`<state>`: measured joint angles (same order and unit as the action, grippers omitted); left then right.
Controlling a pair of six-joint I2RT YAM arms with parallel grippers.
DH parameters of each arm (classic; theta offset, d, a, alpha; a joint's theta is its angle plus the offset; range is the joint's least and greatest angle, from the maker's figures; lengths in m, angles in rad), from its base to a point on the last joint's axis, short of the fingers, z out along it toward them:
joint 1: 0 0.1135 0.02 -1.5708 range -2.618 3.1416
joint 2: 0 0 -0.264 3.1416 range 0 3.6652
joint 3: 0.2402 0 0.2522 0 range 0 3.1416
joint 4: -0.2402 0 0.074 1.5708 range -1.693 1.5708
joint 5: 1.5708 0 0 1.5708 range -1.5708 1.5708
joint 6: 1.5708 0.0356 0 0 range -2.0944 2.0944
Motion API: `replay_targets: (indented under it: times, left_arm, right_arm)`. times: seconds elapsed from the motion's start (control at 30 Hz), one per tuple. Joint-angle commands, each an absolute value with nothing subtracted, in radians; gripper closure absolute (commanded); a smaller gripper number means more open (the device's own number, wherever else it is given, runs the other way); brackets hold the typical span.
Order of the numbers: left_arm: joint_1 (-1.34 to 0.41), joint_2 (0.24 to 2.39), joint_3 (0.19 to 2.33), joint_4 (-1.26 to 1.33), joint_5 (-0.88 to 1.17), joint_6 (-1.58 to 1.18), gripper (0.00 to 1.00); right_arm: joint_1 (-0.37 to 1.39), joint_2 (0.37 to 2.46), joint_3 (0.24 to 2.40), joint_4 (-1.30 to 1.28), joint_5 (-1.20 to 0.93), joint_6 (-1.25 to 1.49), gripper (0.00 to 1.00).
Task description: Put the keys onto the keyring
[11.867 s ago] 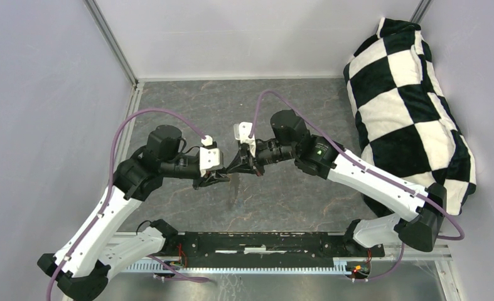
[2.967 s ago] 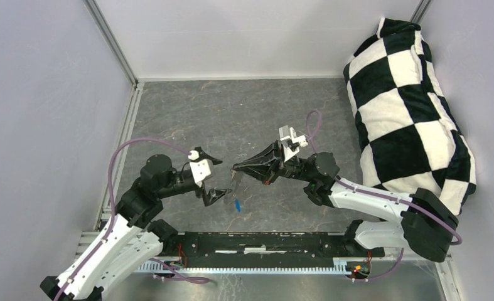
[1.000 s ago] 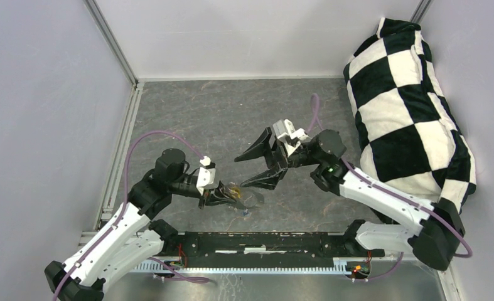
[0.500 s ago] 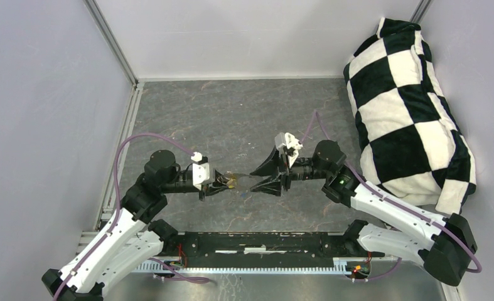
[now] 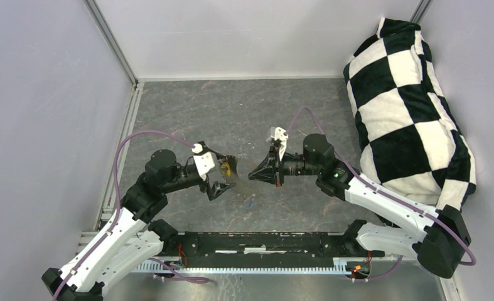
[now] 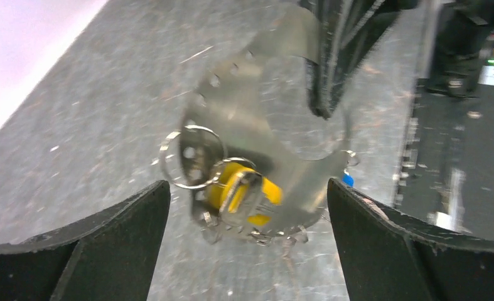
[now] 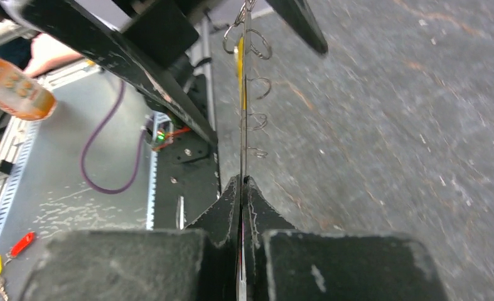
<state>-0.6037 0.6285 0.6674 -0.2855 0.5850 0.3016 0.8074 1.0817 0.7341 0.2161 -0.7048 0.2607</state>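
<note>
The keyring (image 5: pixel 240 174) is a thin silver curved band with holes and small wire rings, held above the table. My right gripper (image 5: pixel 253 175) is shut on its right end; the right wrist view shows the keyring (image 7: pixel 243 106) edge-on, pinched at the gripper (image 7: pixel 243 185). A yellow-headed key (image 6: pixel 247 191) hangs from a small ring on the keyring (image 6: pixel 257 119). My left gripper (image 6: pixel 249 251) is open, its fingers wide on either side of the band's left end and not touching it. The blue key (image 5: pixel 252 202) hangs from the keyring, also seen as a blue key (image 6: pixel 348 180) past the band.
A black-and-white checkered cushion (image 5: pixel 407 106) fills the right side against the wall. The black base rail (image 5: pixel 263 244) runs along the near edge. Grey walls with a metal rail (image 5: pixel 115 47) close the left and back. An orange bottle (image 7: pixel 12 84) lies off the table.
My left gripper has opened and let go of the keyring. My right gripper has shut on the band's other end and now holds it, slightly nearer to the base rail.
</note>
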Motion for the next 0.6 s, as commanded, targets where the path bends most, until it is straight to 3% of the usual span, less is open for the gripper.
replay_targets:
  times: [0.0,0.4,0.57]
  left_arm:
    - [-0.604,0.625,0.724,-0.26,0.316,0.386,0.0]
    - [-0.598,0.636,0.852,-0.278,-0.032,0.36,0.0]
    - [-0.594,0.676,0.926,-0.36,-0.032,0.342,0.0]
  right_arm:
    - [0.792,1.134,0.827,0.015,-0.614,0.173,1.0]
    - [0.687,1.513,0.895,0.068,-0.741,0.066,1.0]
    - [0.627,1.682,0.958,0.115,-0.791,0.02,0.98]
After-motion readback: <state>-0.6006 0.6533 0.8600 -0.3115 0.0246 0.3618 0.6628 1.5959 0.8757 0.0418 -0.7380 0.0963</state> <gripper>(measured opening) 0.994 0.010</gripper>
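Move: The right hand pinches the crescent keyring, and the bare table it is taken to lies about 8 cm ahead, straight in line and some 25 cm below. From that hand the yellow key hangs about 7 cm left and 2 cm ahead, and the blue key about 8 cm back, level sideways and slightly lower. The keyring's middle is roughly 2 cm back and 2 cm right of the open left hand. Still pinching the keyring, the right hand sinks about 15 cm while moving forward; open left withdraws forward, left, up. ##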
